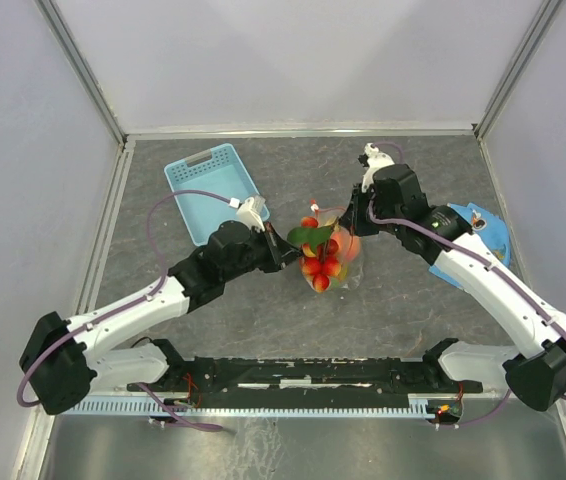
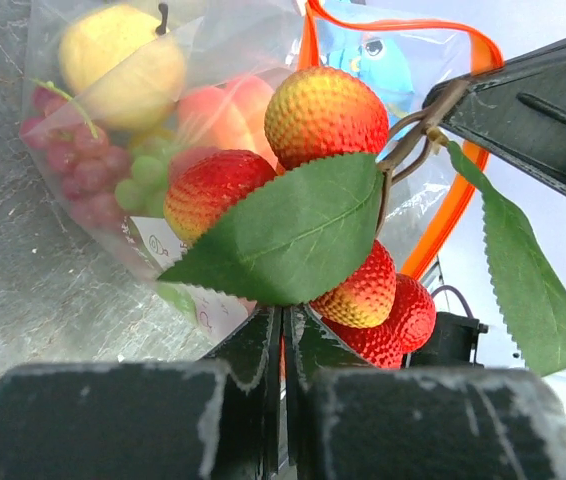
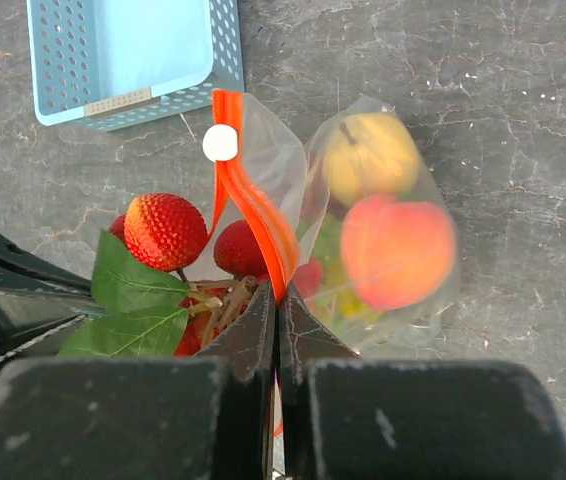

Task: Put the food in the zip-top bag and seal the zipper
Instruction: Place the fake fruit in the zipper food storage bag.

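The zip-top bag (image 1: pixel 341 268) hangs between my two grippers over the table's middle, mouth up. Through its clear plastic I see a yellow fruit (image 3: pixel 371 155), a peach (image 3: pixel 398 250) and grapes (image 2: pixel 83 165). A leafy bunch of bumpy red fruits (image 2: pixel 325 115) sits in the open mouth, partly above the rim. My right gripper (image 3: pixel 277 305) is shut on the red-orange zipper (image 3: pixel 248 200), below its white slider (image 3: pixel 220 142). My left gripper (image 2: pixel 285 325) is shut at the opposite rim, with a red-orange sliver between its fingers and the leaf (image 2: pixel 293 235) just above them.
The light blue basket (image 1: pixel 213 190) stands at the back left, with nothing in it that I can see. A blue cloth-like object (image 1: pixel 483 235) lies at the right beside my right arm. Metal frame posts rise at the table's far corners.
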`<action>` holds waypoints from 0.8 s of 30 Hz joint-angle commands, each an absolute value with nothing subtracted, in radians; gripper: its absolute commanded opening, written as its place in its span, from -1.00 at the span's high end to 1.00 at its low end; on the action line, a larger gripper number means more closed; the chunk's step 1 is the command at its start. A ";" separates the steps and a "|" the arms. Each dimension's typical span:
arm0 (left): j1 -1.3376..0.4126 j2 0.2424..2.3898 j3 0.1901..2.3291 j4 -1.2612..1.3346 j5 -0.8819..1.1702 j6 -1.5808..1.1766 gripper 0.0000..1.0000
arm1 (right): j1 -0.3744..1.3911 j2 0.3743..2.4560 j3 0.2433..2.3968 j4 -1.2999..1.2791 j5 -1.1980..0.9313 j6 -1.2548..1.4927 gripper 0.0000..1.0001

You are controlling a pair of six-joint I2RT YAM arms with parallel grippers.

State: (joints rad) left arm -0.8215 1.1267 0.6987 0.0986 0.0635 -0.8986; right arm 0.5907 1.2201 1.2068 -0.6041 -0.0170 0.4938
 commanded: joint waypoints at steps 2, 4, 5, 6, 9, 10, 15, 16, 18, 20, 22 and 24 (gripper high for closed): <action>-0.825 1.061 0.833 -0.055 0.042 -0.788 0.95 | 0.584 1.233 1.256 -0.640 0.006 0.439 0.94; -0.823 1.058 0.856 -0.111 0.013 -0.765 0.95 | 0.581 1.245 1.244 -0.641 0.017 0.428 0.93; -0.825 1.052 0.859 -0.112 0.020 -0.763 0.95 | 0.581 1.252 1.239 -0.644 0.021 0.424 0.93; -0.824 1.049 0.855 -0.102 0.024 -0.761 0.95 | 0.579 1.259 1.236 -0.648 0.019 0.420 0.93; -0.824 1.070 0.860 -0.123 0.004 -0.744 0.95 | 0.578 1.272 1.230 -0.647 -0.003 0.411 0.89; -0.824 1.080 0.865 -0.129 0.010 -0.740 0.95 | 0.579 1.275 1.236 -0.652 -0.013 0.406 0.86; -0.824 1.120 0.910 -0.130 0.038 -0.715 0.95 | 0.579 1.264 1.396 -0.790 -0.063 0.338 0.43; -0.824 1.123 0.918 -0.132 0.039 -0.712 0.95 | 0.579 1.261 1.420 -0.814 -0.081 0.330 0.36; -0.823 1.124 0.925 -0.129 0.038 -0.709 0.95 | 0.579 1.251 1.449 -0.846 -0.123 0.327 0.29; -0.824 1.124 0.930 -0.129 0.034 -0.709 0.95 | 0.581 1.235 1.455 -0.853 -0.172 0.339 0.17; -0.824 1.124 0.934 -0.130 0.031 -0.709 0.95 | 0.584 1.221 1.445 -0.843 -0.222 0.361 0.12; -0.824 1.125 0.931 -0.129 0.029 -0.708 0.95 | 0.595 1.206 1.422 -0.804 -0.266 0.404 0.11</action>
State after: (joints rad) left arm -0.8215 1.1328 0.8783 -0.1741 0.0284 -0.7517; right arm 0.5823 1.2404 1.4212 -0.8165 -0.1478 0.3611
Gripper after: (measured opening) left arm 0.035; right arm 0.440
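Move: The right hand pinches the bag's zipper rim, and the fruit bunch in the bag's mouth lies about 7 cm to its left, 5 cm back and 5 cm below it. The peach in the bag is nearly straight under this hand, some 9 cm down. From the left hand, shut on the rim's other side, the bunch is about 7 cm to the right, 2 cm ahead and slightly lower; the blue basket stands roughly 18 cm to this hand's left, 16 cm ahead and 14 cm below. The right hand, still pinching the zipper rim, first sinks about 3 cm beside the fruit bunch, then opens its fingers to nearly half, lets go of the rim and rises some 7 cm clear of the bag, easing 2 cm back and turning roughly 10 degrees counter-clockwise. Meanwhile the left hand keeps its side of the rim pinched, going up and to its left by a centimetre or two in small bobs and rolling some 10 degrees so that its left side comes up. ##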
